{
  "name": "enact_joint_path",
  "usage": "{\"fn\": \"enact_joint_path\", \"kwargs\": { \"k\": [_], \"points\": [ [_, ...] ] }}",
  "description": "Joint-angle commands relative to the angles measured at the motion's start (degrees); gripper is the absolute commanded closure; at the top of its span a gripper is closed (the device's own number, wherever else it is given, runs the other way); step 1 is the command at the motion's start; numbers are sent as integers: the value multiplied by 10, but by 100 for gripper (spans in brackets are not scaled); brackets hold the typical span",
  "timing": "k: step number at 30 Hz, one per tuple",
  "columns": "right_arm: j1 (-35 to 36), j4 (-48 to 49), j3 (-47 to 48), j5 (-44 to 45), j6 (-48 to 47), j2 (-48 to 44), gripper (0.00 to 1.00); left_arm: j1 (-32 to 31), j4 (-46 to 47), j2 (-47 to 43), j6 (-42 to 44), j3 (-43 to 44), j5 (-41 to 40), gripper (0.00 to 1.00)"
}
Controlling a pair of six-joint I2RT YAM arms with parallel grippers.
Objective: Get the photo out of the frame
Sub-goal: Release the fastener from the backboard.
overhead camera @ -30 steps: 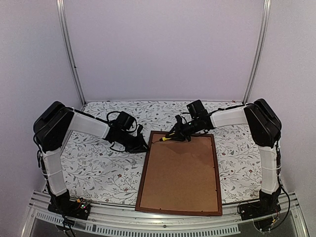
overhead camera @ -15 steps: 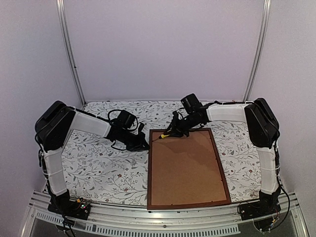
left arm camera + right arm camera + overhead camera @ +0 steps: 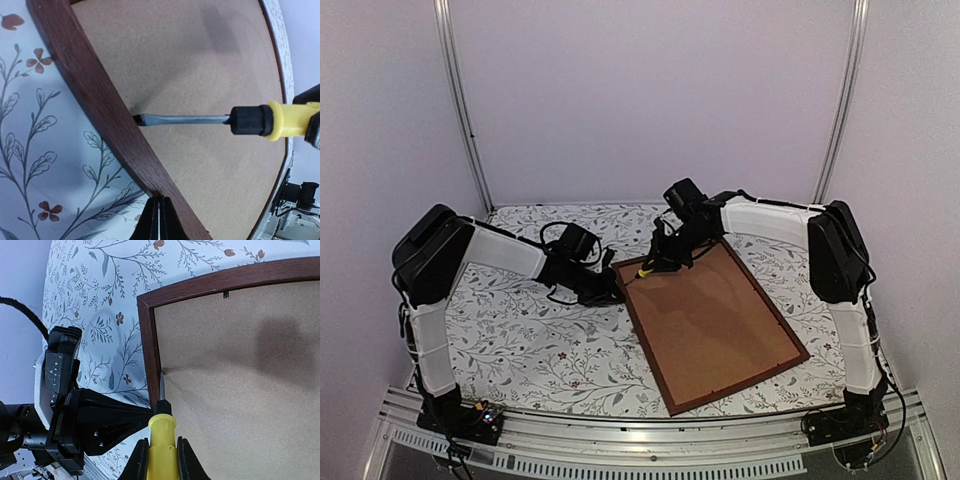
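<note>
The dark reddish-brown frame (image 3: 646, 350) lies face down and skewed on the table, its near end swung right. A plain brown backing board (image 3: 715, 320) fills it, so the photo is hidden. My right gripper (image 3: 663, 258) is shut on the yellow handle of a screwdriver (image 3: 161, 432). The blade tip rests where the backing board (image 3: 240, 390) meets the frame's left rail (image 3: 149, 340). My left gripper (image 3: 159, 222) is shut with nothing in it, its tips touching the outer side of that rail (image 3: 102, 105). The screwdriver (image 3: 185, 119) shows just past it.
A white cloth with a leaf and flower print (image 3: 530, 340) covers the table. A metal rail (image 3: 620, 440) runs along the near edge, close to the frame's near corner. Pale walls and two upright metal posts (image 3: 460, 110) close the back.
The frame has turned, its near end swinging to the right. My right gripper has carried the screwdriver left and farther back. My left gripper has closed by the frame's rail.
</note>
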Motion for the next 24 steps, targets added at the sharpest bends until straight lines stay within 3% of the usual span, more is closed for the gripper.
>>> {"fn": "enact_joint_path", "kwargs": {
  "k": [1, 10, 18, 24],
  "points": [
    [50, -55, 56, 21, -49, 35, 100, -33, 5, 19, 3, -9, 14, 96],
    [62, -86, 70, 34, -73, 39, 100, -1, -3, -73, -45, -64, -21, 93],
    [73, -104, 77, 34, -96, 34, 100, 33, 0, -128, -81, -102, -66, 73],
    [84, -110, 75, 36, -106, 28, 100, 48, 0, -161, -116, -147, -121, 65]
  ]
}}
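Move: The fastener at the screwdriver's tip, on the inside of the frame's left rail, lies about 6 cm left of the right hand, 1 cm back and 7 cm below. The frame's far-left corner is about 5 cm ahead and 9 cm left of the right hand, the far rail's fastener roughly 7 cm ahead and 3 cm left. For the left hand, its shut fingertips at the same rail, the screwdriver's fastener is some 3 cm ahead and 2 cm right, about level. Keep the right grip on the yellow screwdriver and its tip against the inside of the left rail; draw the hand about 4 cm back and 3 cm left while turning it roughly 10 degrees counter-clockwise. Slip the left hand back a little along the rail, then take it left and up, clear of the frame, about 6 cm left in all, parting its fingers by about a quarter of their range. ##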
